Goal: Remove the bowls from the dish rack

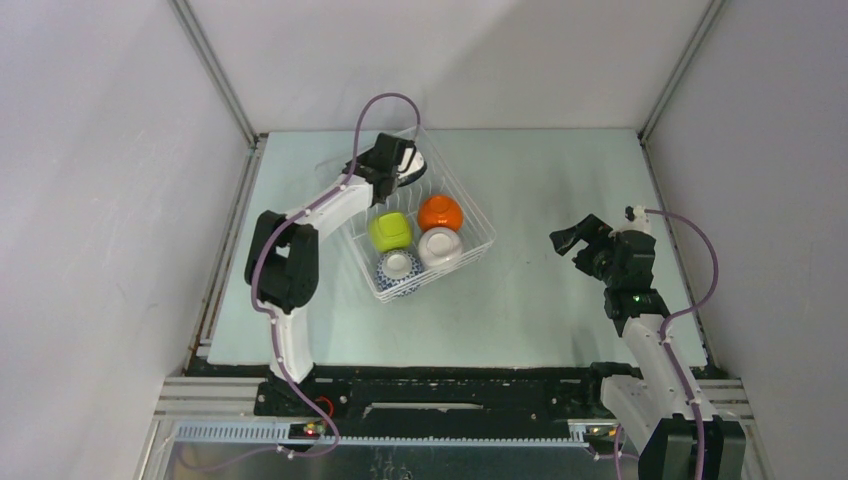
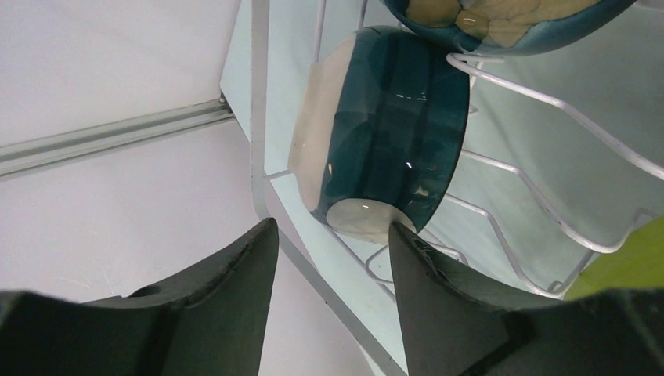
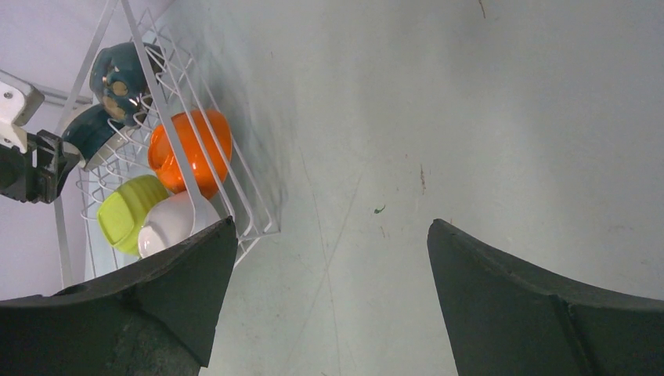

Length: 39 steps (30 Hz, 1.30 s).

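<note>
The white wire dish rack (image 1: 463, 191) stands at mid-table. It holds an orange bowl (image 1: 440, 212), a lime green bowl (image 1: 390, 231), a white bowl (image 1: 440, 247) and a blue-and-white patterned bowl (image 1: 399, 268). At its far corner a teal-and-white bowl (image 2: 384, 133) stands on edge between the wires (image 2: 540, 100), with a dark blue-green patterned bowl (image 2: 501, 23) behind it. My left gripper (image 2: 333, 225) is at that corner, jaws apart, its right fingertip (image 2: 399, 235) against the teal bowl's pale foot. My right gripper (image 3: 332, 223) hangs open over bare table, right of the rack.
The rack's outer frame wire (image 2: 258, 117) runs between my left fingers and the left enclosure wall (image 2: 117, 94). White walls close in the table on three sides. The right wrist view shows bare, lightly scuffed tabletop (image 3: 470, 117) beside the rack.
</note>
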Each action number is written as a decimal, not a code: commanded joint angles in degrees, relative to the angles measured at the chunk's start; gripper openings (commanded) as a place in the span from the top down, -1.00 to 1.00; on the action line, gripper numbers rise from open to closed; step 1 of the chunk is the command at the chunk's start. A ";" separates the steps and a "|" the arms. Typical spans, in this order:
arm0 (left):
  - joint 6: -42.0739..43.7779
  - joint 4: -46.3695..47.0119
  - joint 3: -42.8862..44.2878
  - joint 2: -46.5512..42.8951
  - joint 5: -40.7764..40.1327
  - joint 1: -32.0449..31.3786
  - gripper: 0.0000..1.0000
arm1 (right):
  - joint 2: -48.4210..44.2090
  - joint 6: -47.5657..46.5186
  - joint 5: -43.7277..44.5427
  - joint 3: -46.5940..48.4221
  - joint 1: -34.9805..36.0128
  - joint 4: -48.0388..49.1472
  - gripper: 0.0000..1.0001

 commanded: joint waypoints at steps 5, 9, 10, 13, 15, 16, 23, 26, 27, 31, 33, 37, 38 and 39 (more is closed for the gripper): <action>0.09 3.03 -2.19 -2.11 1.51 1.05 -0.51 | -0.25 -0.47 -0.57 -0.20 -0.20 1.36 -0.99; 0.03 1.37 -2.71 -2.80 3.96 0.91 -0.88 | -0.26 -0.35 -0.73 -0.22 -0.21 1.36 -0.99; -0.01 1.00 -2.64 -2.92 4.47 0.95 -0.90 | -0.24 -0.38 -0.83 -0.22 -0.20 1.36 -0.99; 0.14 -0.96 -1.89 -2.37 4.95 0.96 -0.92 | -0.24 -0.32 -0.85 -0.22 -0.27 1.36 -0.99; 0.33 -1.69 -1.55 -1.66 4.95 0.93 -0.92 | -0.27 -0.37 -0.82 -0.22 -0.21 1.35 -0.99; 0.38 -1.95 -1.50 -1.33 5.02 0.95 -0.92 | -0.30 -0.36 -0.84 -0.22 -0.20 1.36 -0.99; 0.51 -4.50 -0.65 -0.09 6.25 0.93 -0.94 | -0.25 -0.32 -0.80 -0.22 -0.20 1.36 -0.99; 0.20 -7.78 0.83 0.26 8.46 0.96 -0.95 | -0.22 -0.25 -0.84 -0.18 -0.21 1.36 -0.99; 0.05 -8.97 1.38 0.33 9.74 0.96 -0.96 | -0.17 -0.28 -0.86 -0.22 -0.20 1.36 -0.99; -0.60 -13.38 3.46 1.67 12.35 1.28 -1.00 | -0.12 -0.26 -0.85 -0.22 -0.20 1.36 -0.99; -0.88 -13.84 4.04 2.73 12.72 1.42 -1.00 | -0.09 -0.27 -0.85 -0.22 -0.20 1.36 -0.99; -1.29 -15.06 6.14 5.39 12.18 1.66 -1.00 | 0.11 -0.25 -0.76 -0.21 -0.23 1.32 -0.99; -1.51 -15.06 6.57 5.90 12.06 1.68 -1.00 | 0.17 -0.29 -0.74 -0.22 -0.21 1.36 -0.99; -1.70 -15.05 6.85 6.23 12.14 1.78 -1.00 | 0.21 -0.32 -0.76 -0.22 -0.20 2.64 -0.99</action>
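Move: The teal bowl, tipped over in the dish rack, lies about 3 cm to the right of the left hand, 1 cm ahead and 4 cm below, with the half-closed fingers about its near left side. The floral bowl is 5 cm ahead and some 14 cm to the right; the green bowl is roughly 11 cm back and 11 cm right, both about 5 cm lower than the hand. From the idle right hand the teal bowl lies some 53 cm left, 17 cm ahead and 4 cm below. The teal bowl is let go of: the left hand's half-closed fingers spread fully open around its side while the hand hardly stirs. Then the hand sinks some 3 cm and draws back about 1.5 cm, tipping its fingers down by about 10 degrees, so that they straddle the bowl more widely and lower. ##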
